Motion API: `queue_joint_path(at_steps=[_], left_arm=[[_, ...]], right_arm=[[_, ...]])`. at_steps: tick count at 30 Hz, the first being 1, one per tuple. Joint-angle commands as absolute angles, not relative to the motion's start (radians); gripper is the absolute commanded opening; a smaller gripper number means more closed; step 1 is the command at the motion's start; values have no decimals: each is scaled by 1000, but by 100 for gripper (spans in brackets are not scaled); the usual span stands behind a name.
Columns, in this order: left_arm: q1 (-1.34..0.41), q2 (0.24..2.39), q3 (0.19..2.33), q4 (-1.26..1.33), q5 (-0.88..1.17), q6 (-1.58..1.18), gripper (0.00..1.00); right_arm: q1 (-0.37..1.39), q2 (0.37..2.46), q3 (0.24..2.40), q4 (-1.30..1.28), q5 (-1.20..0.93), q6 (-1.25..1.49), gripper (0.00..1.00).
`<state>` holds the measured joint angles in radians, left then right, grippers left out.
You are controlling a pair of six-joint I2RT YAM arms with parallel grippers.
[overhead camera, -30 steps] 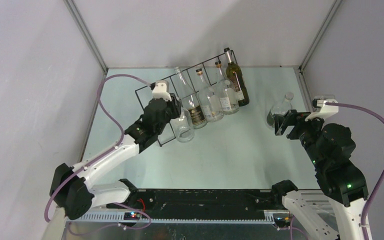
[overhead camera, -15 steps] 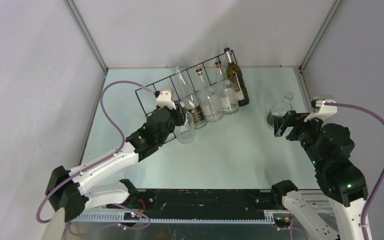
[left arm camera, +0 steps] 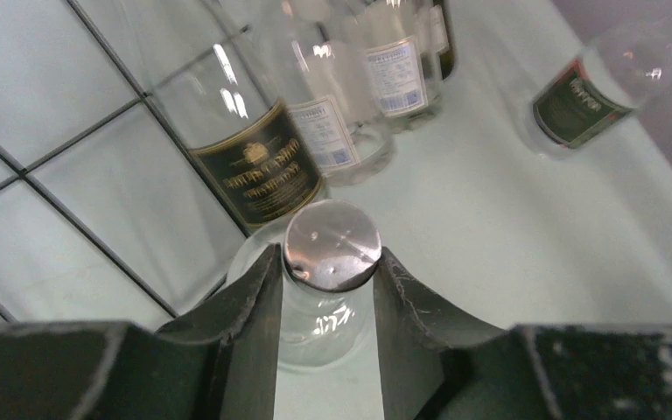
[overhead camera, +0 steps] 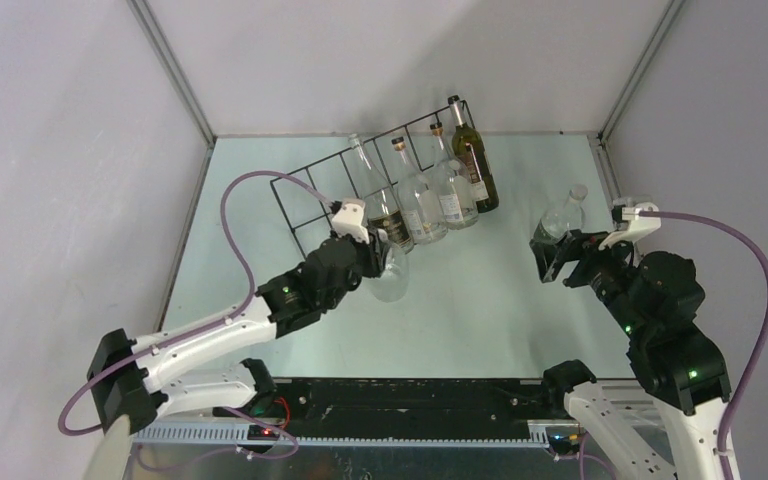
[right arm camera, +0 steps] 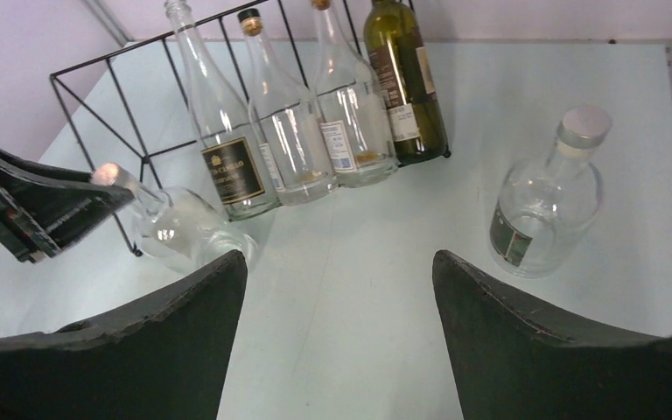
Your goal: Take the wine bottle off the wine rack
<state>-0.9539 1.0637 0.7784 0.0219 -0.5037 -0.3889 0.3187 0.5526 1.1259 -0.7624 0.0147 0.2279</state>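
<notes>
My left gripper (overhead camera: 375,255) is shut on the neck of a clear, unlabelled wine bottle (overhead camera: 392,276), just below its round silver cap (left arm camera: 331,245). The bottle hangs tilted over the table, just in front of the near end of the black wire wine rack (overhead camera: 305,190). From the right wrist view the same bottle (right arm camera: 179,227) sits beside the rack's near corner (right arm camera: 96,114). My right gripper (overhead camera: 558,255) stands open over bare table, nothing between its fingers (right arm camera: 184,341).
Several more bottles lean in the rack: a clear one with a dark label (overhead camera: 388,218), two clear ones, and a dark green one (overhead camera: 475,160) at the far end. A squat clear bottle (overhead camera: 558,218) stands alone beside my right gripper. Grey walls enclose the table.
My left gripper has carried the clear bottle to the right and nearer, out from the rack's end compartment. My right gripper has shifted slightly left.
</notes>
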Motion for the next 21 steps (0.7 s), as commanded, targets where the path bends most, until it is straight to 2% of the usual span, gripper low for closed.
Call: queue_joint_path(at_steps=[1,11,21], left_arm=[[-1009,1046,788,24,-486,-441,0],[-1098,1174,870,65,-466,-443,0],[-1160,1422,1099,89,-387,-400,0]], right_arm=[[324,533,1109,-693,-76,216,81],[323,515,1104,-717,-104,186,81],[324,462,1055,-770,-73,197,81]])
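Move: The open table where the held clear bottle seems bound is about 22 cm to the left hand's right, level with it and some 22 cm below. The dark-label bottle on the rack lies about 15 cm ahead and the cork-topped bottle 14 cm ahead, 7 cm right, both roughly 10 cm lower. The standing bottle is about 10 cm ahead, 37 cm right, 12 cm lower. From the right hand, that open spot is some 12 cm ahead, 5 cm left and 33 cm down. The clear bottle, already off the rack and still pinched by its cap in the left gripper, is first drawn back and right a few centimetres with a slight dip, then swept faster and nearly level to the right, about 11 cm in all. It goes past the feet of the racked bottles towards the standing bottle, the wrist turning some 15 degrees clockwise. ##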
